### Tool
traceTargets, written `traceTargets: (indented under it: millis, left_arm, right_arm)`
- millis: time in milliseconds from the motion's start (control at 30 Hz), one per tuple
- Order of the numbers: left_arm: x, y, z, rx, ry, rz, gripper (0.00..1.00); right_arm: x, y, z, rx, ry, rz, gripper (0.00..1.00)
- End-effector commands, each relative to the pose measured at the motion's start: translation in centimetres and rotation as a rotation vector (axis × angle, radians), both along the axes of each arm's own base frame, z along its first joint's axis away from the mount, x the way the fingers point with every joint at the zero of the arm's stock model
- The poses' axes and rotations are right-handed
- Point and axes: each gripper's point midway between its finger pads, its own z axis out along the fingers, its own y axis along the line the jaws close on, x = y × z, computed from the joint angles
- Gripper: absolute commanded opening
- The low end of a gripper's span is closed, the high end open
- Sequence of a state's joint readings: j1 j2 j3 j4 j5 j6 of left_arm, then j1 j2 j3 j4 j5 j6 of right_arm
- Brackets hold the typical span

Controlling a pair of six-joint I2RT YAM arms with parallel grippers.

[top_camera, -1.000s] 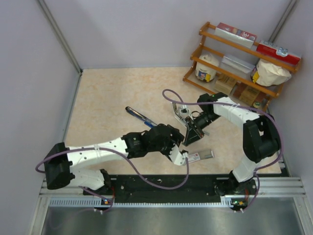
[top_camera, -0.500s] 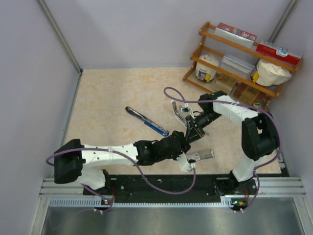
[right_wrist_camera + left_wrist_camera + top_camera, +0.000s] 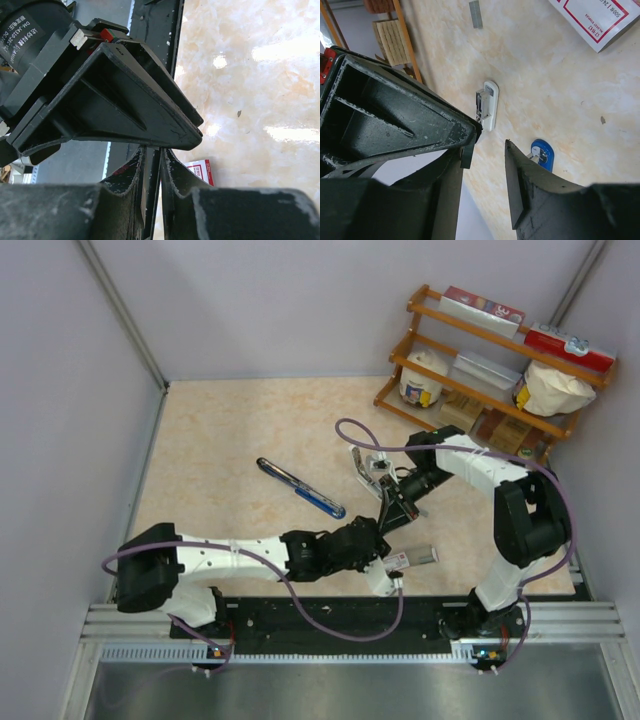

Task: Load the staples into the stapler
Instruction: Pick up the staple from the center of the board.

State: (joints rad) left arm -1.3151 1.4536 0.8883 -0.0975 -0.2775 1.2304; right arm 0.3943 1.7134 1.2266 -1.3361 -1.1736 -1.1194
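The blue stapler [image 3: 318, 499] lies stretched out on the table, its dark arm toward the back left; its blue end [image 3: 540, 152] shows past my left fingers. A red-and-white staple box [image 3: 399, 562] [image 3: 600, 20] lies near the front edge, with a short grey strip [image 3: 425, 554] [image 3: 476, 14] beside it that looks like staples. My left gripper [image 3: 385, 578] [image 3: 489, 147] hangs beside the box, open, the staple strip held by my right gripper between its fingers. My right gripper [image 3: 388, 522] [image 3: 154, 150] hovers between box and white stapler, shut to a slit. The box [image 3: 201, 172] shows beyond it.
A white stapler [image 3: 368, 468] [image 3: 487, 106] lies just behind the right gripper. A wooden shelf [image 3: 455, 335] with boxes and jars fills the back right corner. The black mounting rail [image 3: 300, 615] runs along the front edge. Walls stand left and behind.
My left arm has swung a little right and forward, uncovering more of the blue stapler, and its jaws have narrowed. The right gripper has barely shifted.
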Motion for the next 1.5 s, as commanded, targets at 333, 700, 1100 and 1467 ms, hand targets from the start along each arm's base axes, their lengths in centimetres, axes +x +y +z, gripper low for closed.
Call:
traceTargets:
  millis: [333,700,1100,1467]
  left_arm:
    - [0.1,-1.8,1.8,-0.081,0.014,0.017,0.30]
    - [0.0,-2.0,1.5,-0.085,0.033,0.031,0.07]
    - [0.6,-1.1,1.4,-0.124,0.129,0.090,0.06]
    - [2.3,0.8,2.0,-0.237,0.418,0.223,0.06]
  right_arm:
    - [-0.3,-0.2,1.6,0.024,0.039,-0.003,0.12]
    - [-0.4,-0.2,1.6,0.023,0.035,0.001,0.12]
    - [0.5,-1.2,2.3,0.032,-0.001,-0.042,0.32]
    - [1.8,-3.5,4.1,0.040,-0.151,-0.113,0.38]
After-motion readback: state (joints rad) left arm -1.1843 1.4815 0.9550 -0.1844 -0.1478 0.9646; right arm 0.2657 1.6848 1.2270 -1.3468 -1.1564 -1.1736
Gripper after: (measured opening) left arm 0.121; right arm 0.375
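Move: The staple strip is still gripped in the right fingers, in mid-air between the open left fingers: about 1 cm to the right of the left hand point and 1 cm left of the right one. From the left hand, some 13 cm lower, the staple box lies about 4 cm right and 2 cm back, the loose grey strip 10 cm ahead and 11 cm right, the white stapler 19 cm ahead and 2 cm left, the opened blue stapler 16 cm ahead and 18 cm left. The staple strip changes hands: the left fingers close and pinch it while the right hand keeps its hold, both almost still. Only then do the right fingers open part-way, letting go and withdrawing about 4 cm forward and right, as the left hand carries the strip some 3 cm forward and left, sinking slightly, its fingers tipping down about 15 degrees and swinging counter-clockwise. ##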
